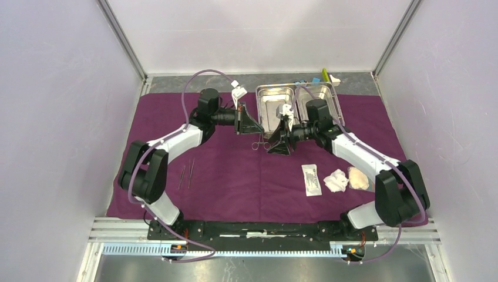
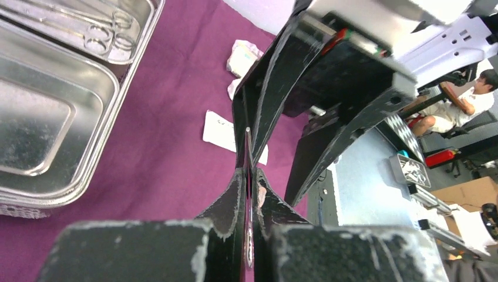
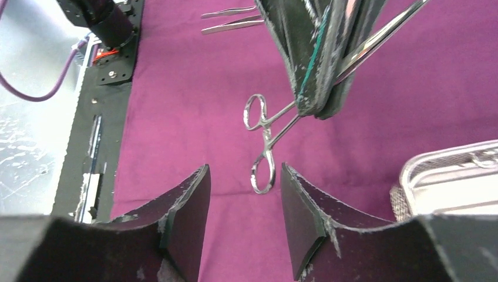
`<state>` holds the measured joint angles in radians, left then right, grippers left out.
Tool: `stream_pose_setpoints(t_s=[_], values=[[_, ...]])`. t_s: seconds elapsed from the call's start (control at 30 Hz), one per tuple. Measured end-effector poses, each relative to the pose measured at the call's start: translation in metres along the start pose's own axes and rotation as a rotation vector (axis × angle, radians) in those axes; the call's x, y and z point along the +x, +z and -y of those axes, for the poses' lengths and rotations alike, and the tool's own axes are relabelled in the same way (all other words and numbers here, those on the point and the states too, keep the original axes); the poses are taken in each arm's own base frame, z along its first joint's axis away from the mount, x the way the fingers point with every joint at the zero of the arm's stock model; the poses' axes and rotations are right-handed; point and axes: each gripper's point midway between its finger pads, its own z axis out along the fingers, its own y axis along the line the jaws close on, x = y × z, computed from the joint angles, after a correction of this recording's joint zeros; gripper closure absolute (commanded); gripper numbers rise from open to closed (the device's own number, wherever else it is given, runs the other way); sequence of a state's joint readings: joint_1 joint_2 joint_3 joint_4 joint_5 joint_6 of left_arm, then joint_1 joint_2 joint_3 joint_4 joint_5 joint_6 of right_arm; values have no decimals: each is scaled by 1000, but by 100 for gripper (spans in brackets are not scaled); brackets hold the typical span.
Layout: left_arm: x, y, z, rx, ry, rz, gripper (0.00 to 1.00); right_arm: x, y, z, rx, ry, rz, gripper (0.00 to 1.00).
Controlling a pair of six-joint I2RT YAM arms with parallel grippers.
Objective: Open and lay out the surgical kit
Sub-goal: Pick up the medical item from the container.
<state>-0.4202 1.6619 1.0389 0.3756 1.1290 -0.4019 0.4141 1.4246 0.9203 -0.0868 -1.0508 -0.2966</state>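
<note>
The plum-purple cloth (image 1: pixel 235 182) lies spread over the table. My left gripper (image 1: pixel 258 130) (image 2: pixel 249 171) is shut on the shaft of a steel scissor-handled instrument (image 1: pixel 261 144) (image 3: pixel 264 126), holding it above the cloth. The instrument's ring handles hang toward my right gripper (image 1: pixel 275 144) (image 3: pixel 244 171). That gripper is open, and one ring sits level with its fingertips, touching neither. The shiny two-compartment steel tray (image 1: pixel 260 103) (image 2: pixel 111 88) stands at the back, with more scissor-handled instruments (image 2: pixel 100 29) in it. Tweezers (image 1: pixel 186 173) (image 3: pixel 232 19) lie on the cloth at the left.
A white flat packet (image 1: pixel 312 179) (image 2: pixel 218 129) and gauze pads (image 1: pixel 336 180) (image 2: pixel 244 59) lie on the cloth at the front right. Small blue (image 1: pixel 302 80) and yellow-green (image 1: pixel 324 75) blocks sit behind the tray. White walls enclose the table.
</note>
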Motion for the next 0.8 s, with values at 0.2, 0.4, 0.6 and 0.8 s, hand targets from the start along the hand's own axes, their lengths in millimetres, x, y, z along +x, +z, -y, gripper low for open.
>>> stream_pose_setpoints(t_s=[0.2,0.4,0.6,0.8], values=[[-4,-3,13,40,68,17,98,15,14,-6,-72,31,-15,78],[2,-5,19,67,95,13,98,19,17,-9,-88,50,-23,99],[1,-8,25,65,180,13,69,18,18,-7,-67,96,-13,100],[-4,-12,-2,-111,169,-3,20,19,24,5,31,163,4,100]])
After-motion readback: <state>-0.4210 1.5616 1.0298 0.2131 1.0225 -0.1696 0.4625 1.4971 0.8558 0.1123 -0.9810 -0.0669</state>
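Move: The right hand, empty and half open, faces the ring handles of the medical item: they lie about 3 cm to its left, level ahead and about 1 cm lower, with the item's middle some 4 cm ahead, 3 cm left and 2 cm above. The left fingertips hold that middle; the right fingers stand about 5 cm back, 3 cm right and 2 cm below them. From the right hand, the tray is about 12 cm ahead and 10 cm right, the white packet 12 cm back and 14 cm right, both roughly 15 cm below. The right fingers close on the medical item at its ring end and pinch it as that hand sinks about 2.5 cm and eases 2 cm left. The left hand keeps its hold while drawing back some 2 cm and rising slightly, then opens wide to let go, coming forward again with a tilt of about 10 degrees. ##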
